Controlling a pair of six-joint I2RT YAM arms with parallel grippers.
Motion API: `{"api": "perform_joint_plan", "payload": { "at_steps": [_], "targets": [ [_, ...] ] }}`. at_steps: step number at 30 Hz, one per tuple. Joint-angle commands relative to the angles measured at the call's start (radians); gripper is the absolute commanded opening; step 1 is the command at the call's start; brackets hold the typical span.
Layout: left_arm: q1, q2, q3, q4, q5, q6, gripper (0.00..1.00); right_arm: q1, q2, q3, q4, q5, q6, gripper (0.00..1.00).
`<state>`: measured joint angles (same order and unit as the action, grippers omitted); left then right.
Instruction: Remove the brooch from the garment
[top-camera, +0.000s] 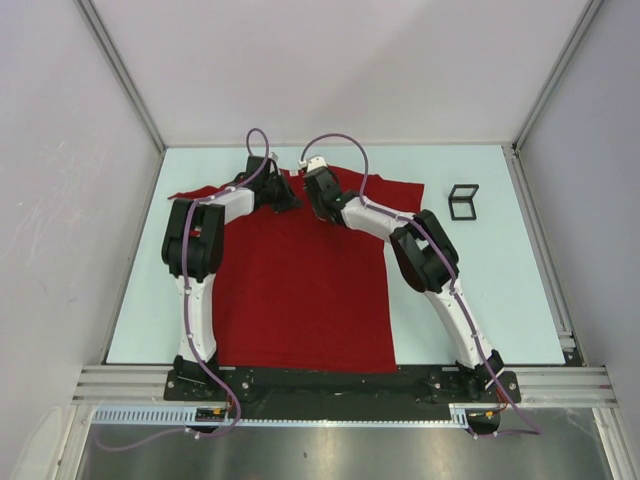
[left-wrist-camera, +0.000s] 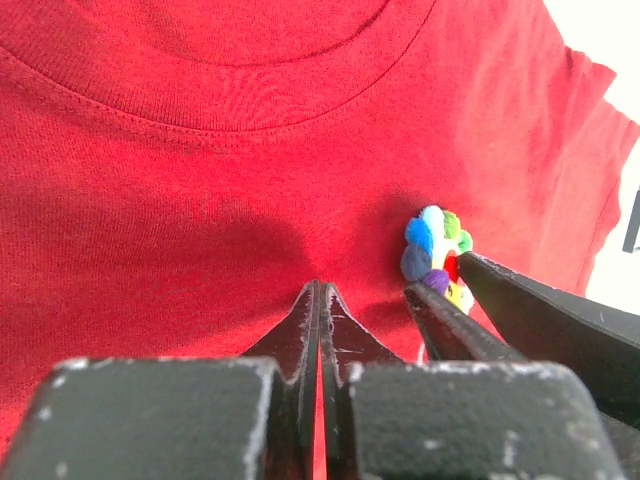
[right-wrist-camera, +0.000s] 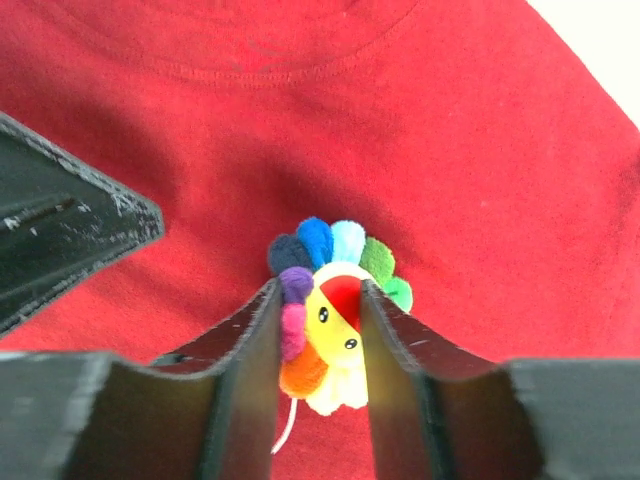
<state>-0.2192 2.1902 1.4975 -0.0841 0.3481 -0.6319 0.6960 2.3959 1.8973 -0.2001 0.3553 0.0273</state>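
The dark-red garment (top-camera: 300, 290) lies flat on the table, neck at the far side. The brooch (right-wrist-camera: 335, 300) is a rainbow-petalled flower with a yellow face, on the chest just below the collar. It also shows in the left wrist view (left-wrist-camera: 435, 245). My right gripper (right-wrist-camera: 318, 287) is closing on the brooch, one finger on each side. My left gripper (left-wrist-camera: 320, 288) is shut, its tips down on the shirt fabric just left of the brooch, with a thin red sliver between them. In the top view both grippers (top-camera: 283, 192) (top-camera: 322, 205) meet at the collar and hide the brooch.
A small black open frame (top-camera: 463, 200) stands on the pale table (top-camera: 480, 290) to the right of the shirt. The left gripper's finger (right-wrist-camera: 80, 230) sits close on the left of the brooch. Grey walls enclose the table.
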Motion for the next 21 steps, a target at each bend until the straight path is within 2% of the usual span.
{"api": "perform_joint_plan", "payload": {
  "at_steps": [1, 2, 4, 5, 9, 14, 21],
  "targets": [
    [0.006, -0.006, -0.006, 0.032, 0.023, -0.018, 0.0, -0.018, -0.021, 0.016, 0.005, -0.002, 0.036, 0.33],
    [0.006, -0.007, -0.009, 0.032, 0.022, -0.018, 0.0, -0.027, -0.021, 0.016, 0.007, -0.021, 0.045, 0.25],
    [0.006, -0.013, -0.019, 0.052, 0.026, -0.018, 0.0, -0.035, -0.024, 0.013, 0.008, -0.047, 0.062, 0.2],
    [0.006, -0.021, -0.023, 0.063, 0.038, -0.02, 0.01, -0.038, -0.027, 0.008, 0.01, -0.052, 0.075, 0.12],
    [0.001, -0.023, -0.037, 0.13, 0.089, -0.026, 0.0, -0.05, -0.061, -0.033, 0.05, -0.065, 0.097, 0.0],
    [-0.009, -0.01, -0.031, 0.159, 0.138, -0.031, 0.0, -0.085, -0.083, -0.072, 0.083, -0.17, 0.152, 0.0],
    [-0.019, -0.009, -0.033, 0.185, 0.164, -0.037, 0.06, -0.138, -0.109, -0.11, 0.125, -0.343, 0.213, 0.0]
  ]
}}
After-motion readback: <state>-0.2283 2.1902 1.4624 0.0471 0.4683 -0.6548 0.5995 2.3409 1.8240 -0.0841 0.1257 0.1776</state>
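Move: The brooch sits right between my right hand's half-open fingertips, level with them front to back and side to side, its middle perhaps 1 cm below. Its string loop trails about 4 cm nearer me and 2 cm to the left of my right hand, and the collar label is roughly 9 cm ahead and 7 cm left. From my shut left fingertips, the brooch is some 6 cm to the right, about 1 cm back and 1 cm lower. I shut my right fingers on the brooch's left part, by the purple petal, drawing about 2 cm forward and as much up, and keep the pinch while rolling some 15 degrees, left side rising. My left hand waits, then slides about 2.5 cm right towards the brooch, rising a little, its fingers shut. ##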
